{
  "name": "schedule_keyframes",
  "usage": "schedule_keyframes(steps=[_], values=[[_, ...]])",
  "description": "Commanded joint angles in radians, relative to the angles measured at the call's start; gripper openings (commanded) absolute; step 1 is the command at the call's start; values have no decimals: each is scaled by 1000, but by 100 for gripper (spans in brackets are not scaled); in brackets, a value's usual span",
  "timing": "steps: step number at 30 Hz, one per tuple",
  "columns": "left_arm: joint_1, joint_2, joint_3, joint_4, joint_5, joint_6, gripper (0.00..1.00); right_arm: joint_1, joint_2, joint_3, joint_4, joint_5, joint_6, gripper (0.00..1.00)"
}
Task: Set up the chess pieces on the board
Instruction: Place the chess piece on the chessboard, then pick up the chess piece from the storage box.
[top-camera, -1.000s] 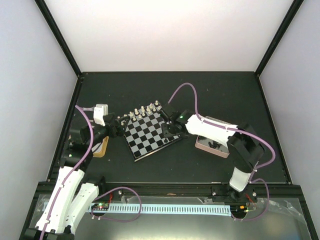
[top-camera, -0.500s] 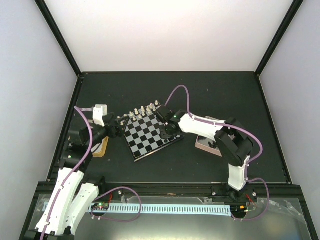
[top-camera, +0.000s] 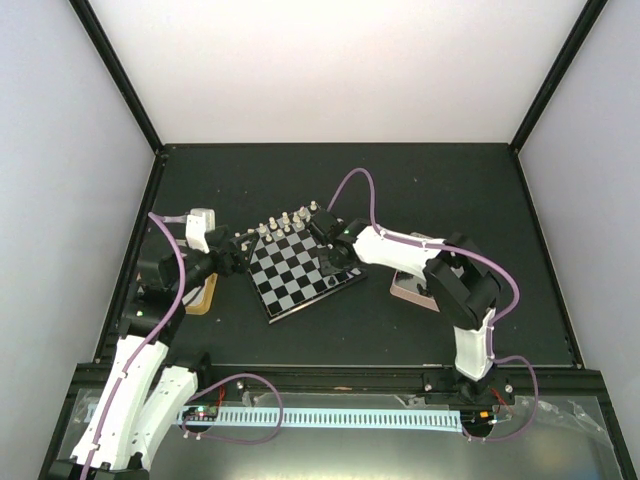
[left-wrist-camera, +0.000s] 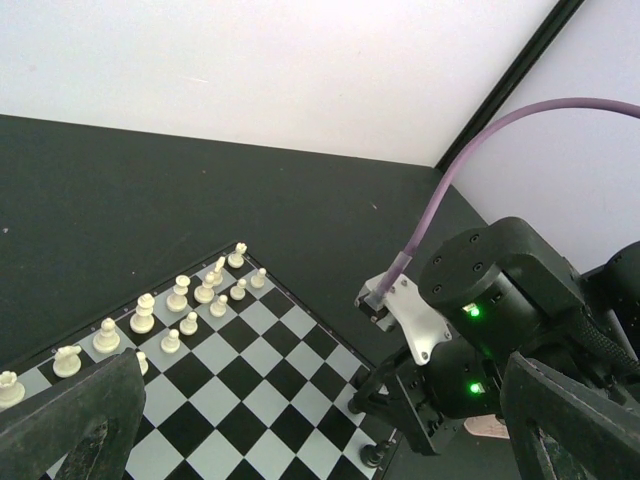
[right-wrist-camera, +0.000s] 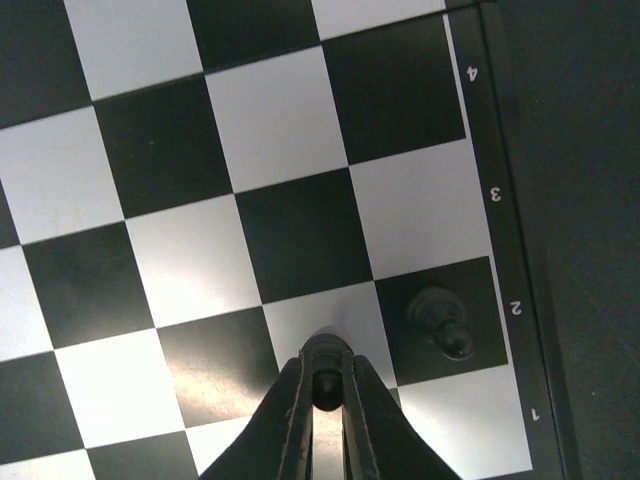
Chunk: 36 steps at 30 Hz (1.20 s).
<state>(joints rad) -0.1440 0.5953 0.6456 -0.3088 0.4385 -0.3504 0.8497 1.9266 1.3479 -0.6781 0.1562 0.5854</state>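
Observation:
The board (top-camera: 296, 268) lies tilted at mid-table, with white chess pieces (top-camera: 290, 221) lined along its far edge. My right gripper (right-wrist-camera: 323, 388) is shut on a small black pawn (right-wrist-camera: 324, 372), which stands over a white square near the board's numbered edge. A second black pawn (right-wrist-camera: 441, 321) stands free one square to the right. From above, that gripper (top-camera: 329, 268) is at the board's right edge. The left wrist view shows the white pieces (left-wrist-camera: 178, 301), the right gripper's fingers (left-wrist-camera: 395, 392) and the free pawn (left-wrist-camera: 372, 455). My left gripper (top-camera: 240, 259) hangs open at the board's left corner, holding nothing.
A pink-rimmed tray (top-camera: 408, 291) sits under the right arm, right of the board. A tan-rimmed tray (top-camera: 201, 299) lies by the left arm. The right arm's purple cable (top-camera: 350, 190) loops over the board's far corner. White walls edge the table.
The right arm has swung left and its gripper has shifted a little along the board's right edge, still on the pawn. The left arm has not moved.

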Motion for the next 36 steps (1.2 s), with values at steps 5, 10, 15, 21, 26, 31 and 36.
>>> schedule_keyframes(steps=[5,10,15,21,26,31,36], values=[[9,-3,23,-8,3,5,99,4,2,35,-2,-9,12,23],[9,0,24,-10,4,5,99,1,-84,31,-14,5,27,27],[8,-3,25,-10,3,9,99,-24,-225,-31,-11,56,54,28],[8,-4,26,-6,-2,10,99,-137,-464,-218,-32,165,110,28],[6,19,34,38,9,-15,99,-343,-697,-459,-34,160,100,35],[-10,31,39,53,7,-21,99,-477,-772,-596,2,91,50,41],[-17,40,49,54,13,-34,99,-515,-687,-629,49,21,40,39]])
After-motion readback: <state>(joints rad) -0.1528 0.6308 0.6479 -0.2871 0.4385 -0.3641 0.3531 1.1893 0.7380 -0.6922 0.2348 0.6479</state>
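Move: The pawn stands between my right fingertips, over its light square about 3 cm below. The edge pawn is some 3 cm to the right and 2 cm farther out; another black piece is about 5 cm back and 1 cm left. The tray's middle lies roughly 25 cm to my right and 3 cm back, a touch lower. From my left hand the pawn is about 18 cm right, 7 cm ahead and 24 cm below. I open my right fingers just enough to let go of the pawn, then lift clear, rising about 10 cm. Still climbing at first, I swing right some 25 cm, away from the board, drawing back slightly and turning about 30 degrees clockwise. I sink again over the black pieces in the tray, fingers opening further. ##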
